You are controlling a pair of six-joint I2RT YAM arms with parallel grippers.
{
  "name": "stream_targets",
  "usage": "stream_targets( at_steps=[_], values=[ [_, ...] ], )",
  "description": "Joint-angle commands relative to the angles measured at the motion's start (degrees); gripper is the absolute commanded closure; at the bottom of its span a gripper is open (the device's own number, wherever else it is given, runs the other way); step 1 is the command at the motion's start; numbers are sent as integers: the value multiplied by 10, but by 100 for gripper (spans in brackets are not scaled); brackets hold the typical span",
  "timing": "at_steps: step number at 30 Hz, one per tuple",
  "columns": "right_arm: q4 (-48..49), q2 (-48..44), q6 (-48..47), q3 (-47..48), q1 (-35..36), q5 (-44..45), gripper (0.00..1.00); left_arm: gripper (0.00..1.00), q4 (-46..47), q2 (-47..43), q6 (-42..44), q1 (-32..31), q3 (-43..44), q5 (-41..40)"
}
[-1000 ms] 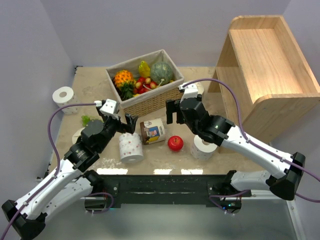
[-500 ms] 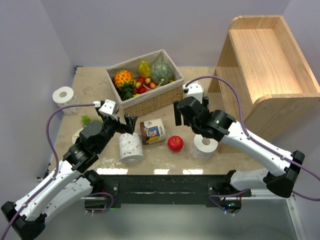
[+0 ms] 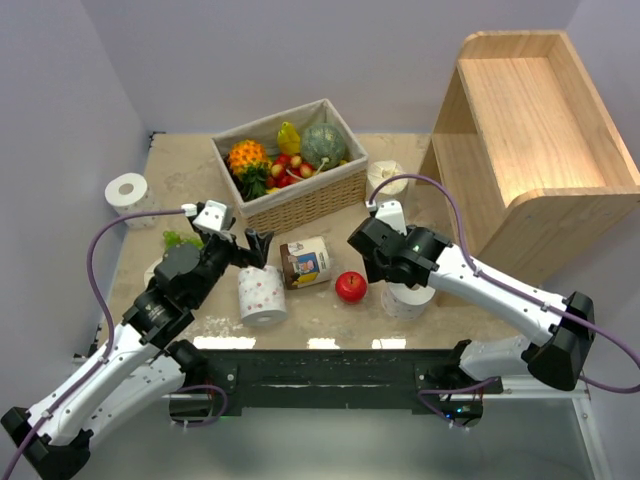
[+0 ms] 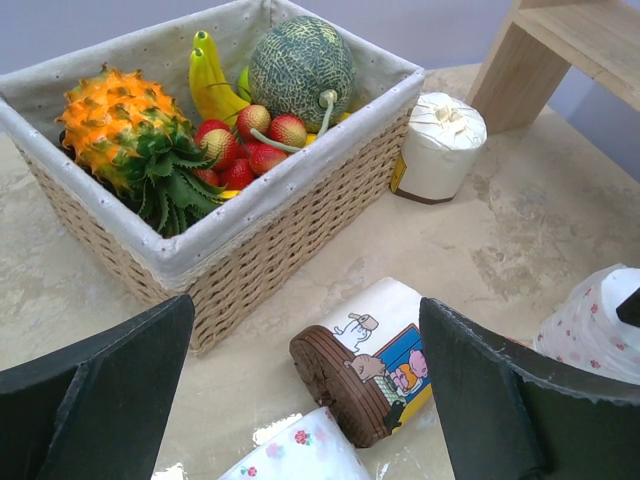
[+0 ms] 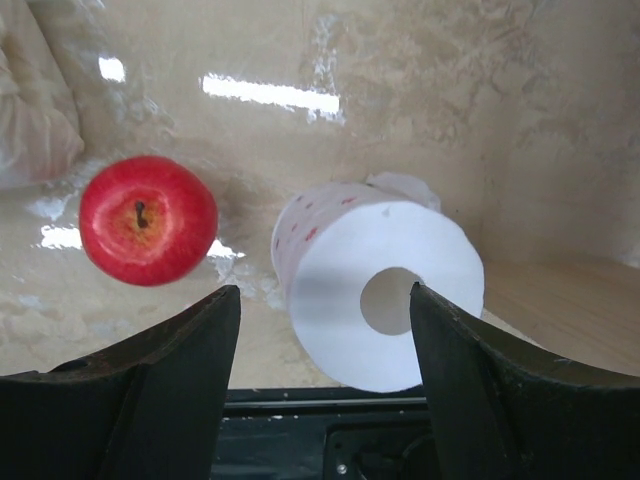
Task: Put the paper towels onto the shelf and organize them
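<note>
An upright pink-dotted paper towel roll (image 5: pixel 380 290) (image 3: pixel 408 298) stands near the table's front edge. My right gripper (image 5: pixel 325 292) hangs just above it, open. One finger is left of the roll and the other is over its hollow centre, neither touching. A second dotted roll (image 3: pixel 262 295) (image 4: pixel 300 455) lies on its side below my left gripper (image 3: pixel 250 245) (image 4: pixel 305 305), which is wide open and holds nothing. A plain wrapped roll (image 3: pixel 385 178) (image 4: pixel 440 145) sits beside the basket. Another roll (image 3: pixel 127 190) stands at the far left. The light-wood shelf (image 3: pixel 530 130) rises at the right.
A wicker fruit basket (image 3: pixel 300 200) (image 4: pixel 250 210) sits at the back centre. A paper roll in printed wrapping (image 3: pixel 306 262) (image 4: pixel 380 360) lies on its side before it. A red apple (image 3: pixel 350 287) (image 5: pixel 148 220) rests just left of the right-hand roll. The black base rail (image 3: pixel 320 370) runs along the near edge.
My right gripper has swung down and toward me over the near roll, and its jaws have narrowed. The left arm has barely moved.
</note>
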Motion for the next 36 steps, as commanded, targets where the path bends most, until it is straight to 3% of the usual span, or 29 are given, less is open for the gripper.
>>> stream_targets(
  at_steps=[1,14,28,36],
  values=[
    [-15,-8,33,-18,-1,-15,28,0,13,-5,2,1,6,1],
    [18,9,48,-60,-3,-26,30,0,16,-4,2,2,6,7],
    [67,15,43,-100,-53,-62,34,0,17,-15,2,2,4,-7],
    [76,20,22,-97,-60,-64,52,1,9,-21,1,1,6,-28]
  ],
)
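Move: The right hand's roll, the spotted paper towel standing on end, has its middle about 5 cm to the right of that hand, 2 cm back and 9 cm below. The apple lies some 7 cm to the hand's left, 1 cm ahead and 11 cm down; the brown-ended roll is about 17 cm left and 6 cm ahead. From the left hand, the spotted paper towel is roughly 30 cm right, 5 cm back and 19 cm below. Right hand sinks about 6 cm, easing right, and partly closes its fingers around the spotted roll's left wall. ##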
